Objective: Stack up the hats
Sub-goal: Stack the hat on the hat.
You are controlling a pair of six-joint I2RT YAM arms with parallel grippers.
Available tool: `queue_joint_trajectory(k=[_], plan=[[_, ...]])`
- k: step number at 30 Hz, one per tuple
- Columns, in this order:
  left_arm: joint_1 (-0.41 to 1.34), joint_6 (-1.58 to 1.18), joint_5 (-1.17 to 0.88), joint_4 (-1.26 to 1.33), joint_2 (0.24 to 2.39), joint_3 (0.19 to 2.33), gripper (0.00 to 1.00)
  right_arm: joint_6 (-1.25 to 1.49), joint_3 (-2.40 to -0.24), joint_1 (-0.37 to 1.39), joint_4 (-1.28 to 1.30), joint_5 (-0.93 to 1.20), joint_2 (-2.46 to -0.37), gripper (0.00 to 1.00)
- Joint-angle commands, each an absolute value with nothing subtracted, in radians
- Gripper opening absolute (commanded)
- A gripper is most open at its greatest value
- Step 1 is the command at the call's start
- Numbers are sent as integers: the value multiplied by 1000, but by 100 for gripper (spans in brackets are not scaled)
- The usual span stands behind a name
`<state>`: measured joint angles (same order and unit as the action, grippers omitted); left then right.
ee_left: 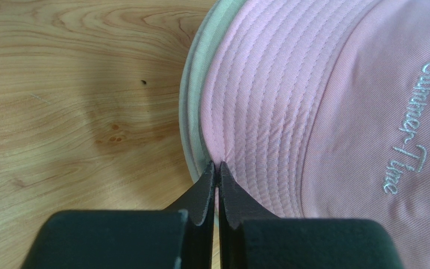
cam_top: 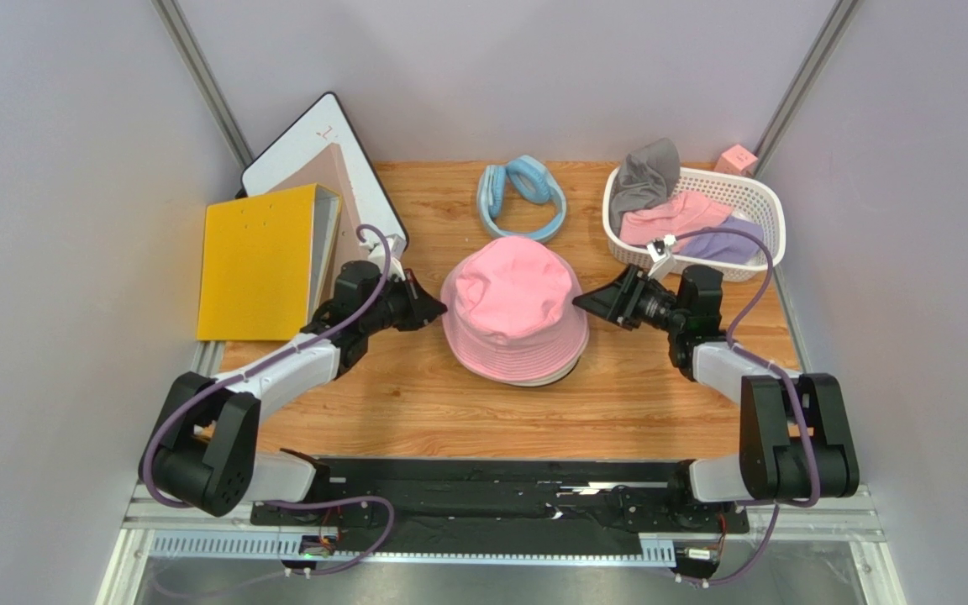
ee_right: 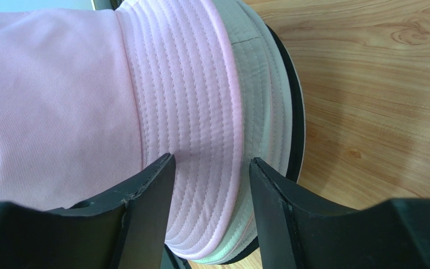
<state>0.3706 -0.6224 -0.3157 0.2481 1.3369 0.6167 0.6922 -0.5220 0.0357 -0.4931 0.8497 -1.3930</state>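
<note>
A pink hat (cam_top: 514, 303) tops a stack in the middle of the wooden table. In the right wrist view a pale hat brim (ee_right: 259, 101) and a black hat brim (ee_right: 297, 112) show under the pink hat (ee_right: 189, 101). My left gripper (cam_top: 436, 306) is shut, its tips (ee_left: 217, 166) touching the left edge of the pink hat's brim (ee_left: 256, 112). My right gripper (cam_top: 585, 303) is open on the stack's right side. Its jaws (ee_right: 211, 162) straddle the pink and pale brims without pinching them. A grey cloth (cam_top: 644, 177), a pink cloth (cam_top: 672, 217) and a lavender cloth (cam_top: 732, 240) lie in the basket.
A white slotted basket (cam_top: 764, 199) stands at the back right, with a small pink box (cam_top: 738, 159) behind it. A light blue padded ring (cam_top: 521, 195) lies at the back centre. A yellow binder (cam_top: 256, 259) and a whiteboard (cam_top: 319, 139) lean at the left.
</note>
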Motion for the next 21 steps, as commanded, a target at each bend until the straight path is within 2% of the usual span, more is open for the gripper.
queue_joint_trajectory(k=[1,7,10,19,20,21], plan=[[359,-583,-304,196,1350,637,0,706,-511,35,-595,902,-1390,55],[359,-586,-307,199,1351,641,0,724,-512,34,-606,940,-1391,49],[359,-588,-308,199,1350,643,0,723,-509,34,-607,946,-1396,42],[359,-588,-313,193,1348,653,0,645,-517,35,-519,928,-1422,8],[359,-588,-313,193,1348,653,0,631,-518,35,-488,913,-1424,0],[359,-588,-313,195,1350,655,0,620,-518,35,-476,905,-1428,0]])
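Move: The pink hat's middle is about 8 cm left of the right hand and 1 cm back, 1 cm higher; its near brim edge lies between the open fingertips, about 1 cm lower. The beige hat sits just beneath it, 8 cm left and 2 cm back, 1 cm lower. The blue headband is 14 cm ahead, 7 cm left and 11 cm below. From the left hand, the pink hat's middle is 10 cm right, level fore and aft, 1 cm above. Right fingers close and pinch the pink brim, easing back and then down about 1 cm; left keeps its pinch. ##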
